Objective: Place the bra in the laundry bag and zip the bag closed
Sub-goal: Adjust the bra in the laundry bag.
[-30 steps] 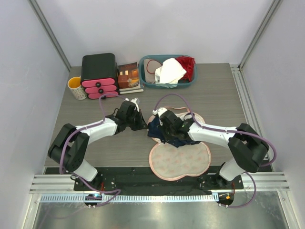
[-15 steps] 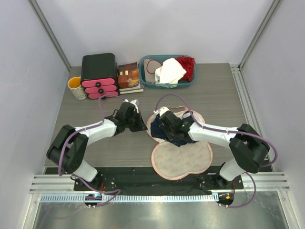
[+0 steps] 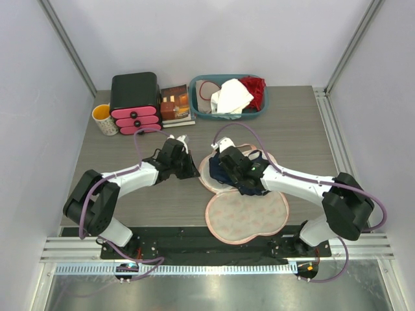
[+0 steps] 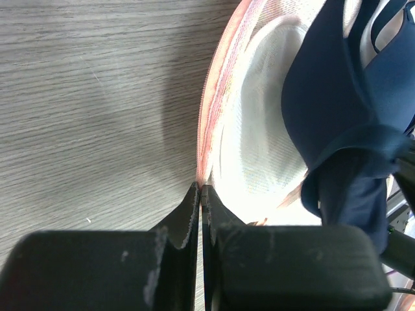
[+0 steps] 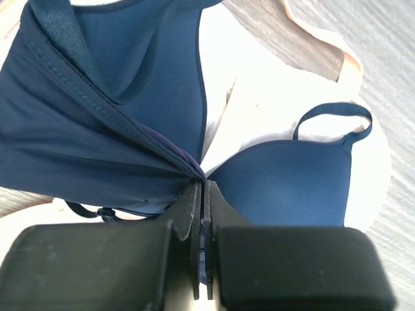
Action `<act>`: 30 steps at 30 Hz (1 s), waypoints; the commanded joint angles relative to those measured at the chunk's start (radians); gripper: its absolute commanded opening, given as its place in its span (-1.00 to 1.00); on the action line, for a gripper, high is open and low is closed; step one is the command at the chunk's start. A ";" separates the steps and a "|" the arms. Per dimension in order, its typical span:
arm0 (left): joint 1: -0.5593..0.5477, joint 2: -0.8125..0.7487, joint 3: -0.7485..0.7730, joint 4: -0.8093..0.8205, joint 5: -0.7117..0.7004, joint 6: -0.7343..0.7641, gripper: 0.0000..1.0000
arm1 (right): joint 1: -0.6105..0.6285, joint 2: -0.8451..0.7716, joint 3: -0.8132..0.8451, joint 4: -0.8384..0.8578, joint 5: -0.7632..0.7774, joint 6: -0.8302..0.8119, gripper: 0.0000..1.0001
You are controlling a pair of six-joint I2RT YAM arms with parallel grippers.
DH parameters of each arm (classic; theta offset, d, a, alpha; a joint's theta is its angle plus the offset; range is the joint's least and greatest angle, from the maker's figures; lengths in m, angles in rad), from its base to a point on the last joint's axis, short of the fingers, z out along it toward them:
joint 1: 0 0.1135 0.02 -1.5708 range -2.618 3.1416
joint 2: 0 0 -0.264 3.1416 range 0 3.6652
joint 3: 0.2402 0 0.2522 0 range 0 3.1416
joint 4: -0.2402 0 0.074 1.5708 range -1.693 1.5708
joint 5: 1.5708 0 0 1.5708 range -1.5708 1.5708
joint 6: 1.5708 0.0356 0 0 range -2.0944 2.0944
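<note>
The laundry bag (image 3: 246, 217) lies opened flat mid-table, its floral outside showing on the near half and its pale lining (image 4: 259, 136) on the far half. The dark navy bra (image 3: 219, 173) is bunched on the far half, one cup (image 5: 292, 184) resting on the lining. My right gripper (image 3: 233, 175) is shut on a fold of the bra (image 5: 123, 123), the jaws (image 5: 203, 183) pinching the fabric. My left gripper (image 3: 194, 172) is shut on the bag's pink zipper rim (image 4: 211, 123) at the far half's left edge, fingertips meeting (image 4: 201, 186) there.
A teal basket (image 3: 256, 111) with a white cloth (image 3: 231, 96) and a red garment (image 3: 255, 89) stands at the back. Left of it are a book (image 3: 176, 103), a black box with pink drawers (image 3: 135, 97) and a yellow mug (image 3: 104, 119).
The right gripper closed on the bra and carried it right and back, from overhanging the bag's left edge onto the far half. The left gripper stayed clamped on the rim.
</note>
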 commanded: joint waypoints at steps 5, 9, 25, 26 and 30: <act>-0.002 -0.032 0.003 -0.007 -0.011 0.024 -1.00 | 0.015 0.023 0.028 -0.002 -0.071 -0.041 -0.94; -0.004 -0.034 0.005 -0.009 -0.011 0.022 -1.00 | 0.015 0.029 0.009 0.011 -0.085 0.037 -0.54; -0.002 -0.032 0.014 -0.007 0.004 0.021 -1.00 | 0.015 -0.302 -0.169 -0.203 -0.056 0.661 0.22; -0.002 -0.029 0.014 -0.004 0.004 0.021 -1.00 | 0.015 -0.319 -0.199 -0.207 -0.046 0.678 0.22; -0.002 -0.020 0.017 -0.003 0.009 0.021 -1.00 | 0.015 -0.339 -0.230 -0.268 0.059 0.819 0.26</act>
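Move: The right hand already pinches the bra's left cup above the bag; the bag's left pocket, where the cup is going, lies about 3 cm left, level with it and some 5 cm below. The other cup rests about 11 cm right and 1 cm back, the open flap's middle about 14 cm back and 7 cm right, both about 5 cm down. For the left hand, pinching the bag's edge, that pocket is 7 cm right, level ahead and roughly 2 cm below. Right hand dips left, releases the bra cup, then swings back and right about 8 cm towards the flap. ##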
